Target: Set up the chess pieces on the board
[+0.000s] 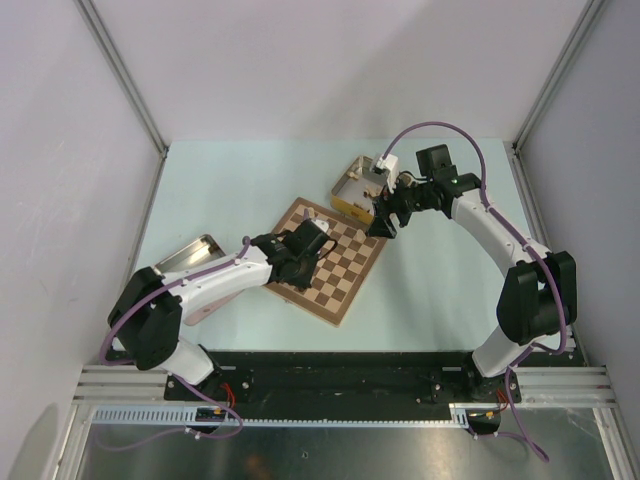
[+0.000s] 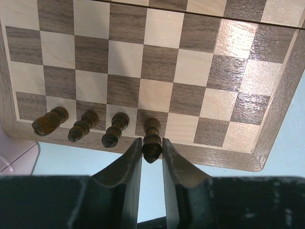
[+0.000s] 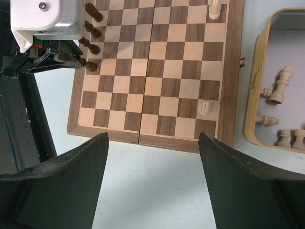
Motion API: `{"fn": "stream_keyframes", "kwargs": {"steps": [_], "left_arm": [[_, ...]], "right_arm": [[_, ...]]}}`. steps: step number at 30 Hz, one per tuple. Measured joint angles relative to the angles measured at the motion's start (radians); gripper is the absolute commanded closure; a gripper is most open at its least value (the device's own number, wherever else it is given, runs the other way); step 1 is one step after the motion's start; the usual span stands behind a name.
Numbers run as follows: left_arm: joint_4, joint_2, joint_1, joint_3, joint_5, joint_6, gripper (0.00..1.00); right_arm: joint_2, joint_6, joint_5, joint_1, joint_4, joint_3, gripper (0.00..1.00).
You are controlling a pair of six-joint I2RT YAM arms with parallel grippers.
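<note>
The board (image 1: 335, 262) lies at an angle mid-table. Along its near edge row in the left wrist view stand three dark chess pieces (image 2: 83, 125). A fourth dark piece (image 2: 152, 130) stands upright beside them on the board (image 2: 157, 62), and my left gripper (image 2: 152, 141) is shut on its top. My right gripper (image 3: 152, 138) hangs open over the bare table just off the board's edge (image 3: 152, 140), nothing between its fingers. Two pale pieces (image 3: 204, 107) stand on the board's right side.
A yellow tin (image 3: 252, 95) right of the board holds several pale pieces (image 3: 279, 86); the overhead view shows this tin (image 1: 352, 190) behind the board. A silver tin (image 1: 190, 255) lies at the left. A pink corner (image 2: 14, 157) shows by the board.
</note>
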Motion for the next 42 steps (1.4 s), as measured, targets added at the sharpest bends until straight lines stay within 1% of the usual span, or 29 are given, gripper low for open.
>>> {"fn": "stream_keyframes", "kwargs": {"steps": [5,15,16,17,19,20,21,22,24,25,26,31,33,35,38,40,42], "left_arm": [[-0.013,0.000,0.000,0.000,0.001,0.000,0.61],[-0.020,-0.028,0.000,0.000,0.013,-0.001,0.49],[-0.020,-0.037,0.000,0.000,0.016,-0.001,0.46],[-0.020,-0.046,0.000,0.000,0.018,-0.001,0.40],[-0.020,-0.068,0.000,0.001,0.020,-0.002,0.32],[-0.021,-0.080,0.000,0.002,0.021,-0.001,0.24],[-0.021,-0.097,0.000,0.002,0.023,-0.002,0.20],[-0.021,-0.109,0.000,0.002,0.023,-0.001,0.13],[-0.021,-0.145,0.000,0.002,0.018,0.001,0.08],[-0.021,-0.166,0.001,0.002,0.013,0.000,0.02],[-0.021,-0.188,0.001,0.002,0.006,0.000,0.00],[-0.020,-0.329,0.016,0.002,-0.047,-0.001,0.00],[-0.015,-0.392,0.048,-0.006,-0.053,-0.001,0.00],[-0.007,-0.472,0.119,-0.031,-0.042,0.000,0.00],[0.005,-0.601,0.282,-0.089,-0.020,0.000,0.00],[0.013,-0.682,0.426,-0.134,0.023,0.002,0.00],[0.019,-0.729,0.541,-0.170,0.058,0.005,0.00]], "right_arm": [[0.000,0.000,0.000,0.002,0.000,0.000,0.19],[0.000,0.000,0.001,0.003,0.000,0.000,0.19],[0.000,0.000,0.000,0.003,0.000,0.000,0.19],[0.000,0.000,0.001,0.003,0.000,0.000,0.19],[0.000,0.000,0.001,0.003,0.000,0.000,0.19],[0.000,0.000,0.001,0.003,0.000,0.000,0.19],[0.000,0.000,0.001,0.003,0.000,0.000,0.19],[0.000,0.000,0.001,0.003,0.000,0.000,0.19],[0.000,0.000,0.001,0.004,0.000,0.000,0.19],[0.000,0.000,0.001,0.004,0.000,0.000,0.19],[0.000,0.000,0.001,0.004,0.000,0.000,0.19],[0.000,0.000,0.002,0.004,0.000,0.000,0.19],[0.000,0.000,0.003,0.004,0.000,0.000,0.19],[0.000,0.000,0.003,0.004,0.000,0.000,0.19],[0.000,0.000,0.002,0.004,0.000,0.000,0.19],[0.000,0.000,0.002,0.004,0.000,0.000,0.19],[0.001,0.000,0.000,0.004,0.000,0.000,0.19]]}}
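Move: The left hand has the dark chess piece between its fingertips on its edge square, the piece's middle about 2 cm below. The next dark piece stands some 2 cm left and 1 cm ahead, another about 5 cm left and 3 cm ahead; the pink box's middle is roughly 21 cm left, 2 cm ahead and 4 cm below. From the right hand, the first piece lies about 15 cm left, 10 cm back and 13 cm below. Almost in place at first, the left fingers ease open and let go of the dark piece, then the hand climbs straight up off it, about 14 cm, spreading to wide open. Late in the rise it sweeps left fast, some 15 cm, over the board edge towards the pink box, the fingertips tipping up and forward and the wrist turning counter-clockwise. ##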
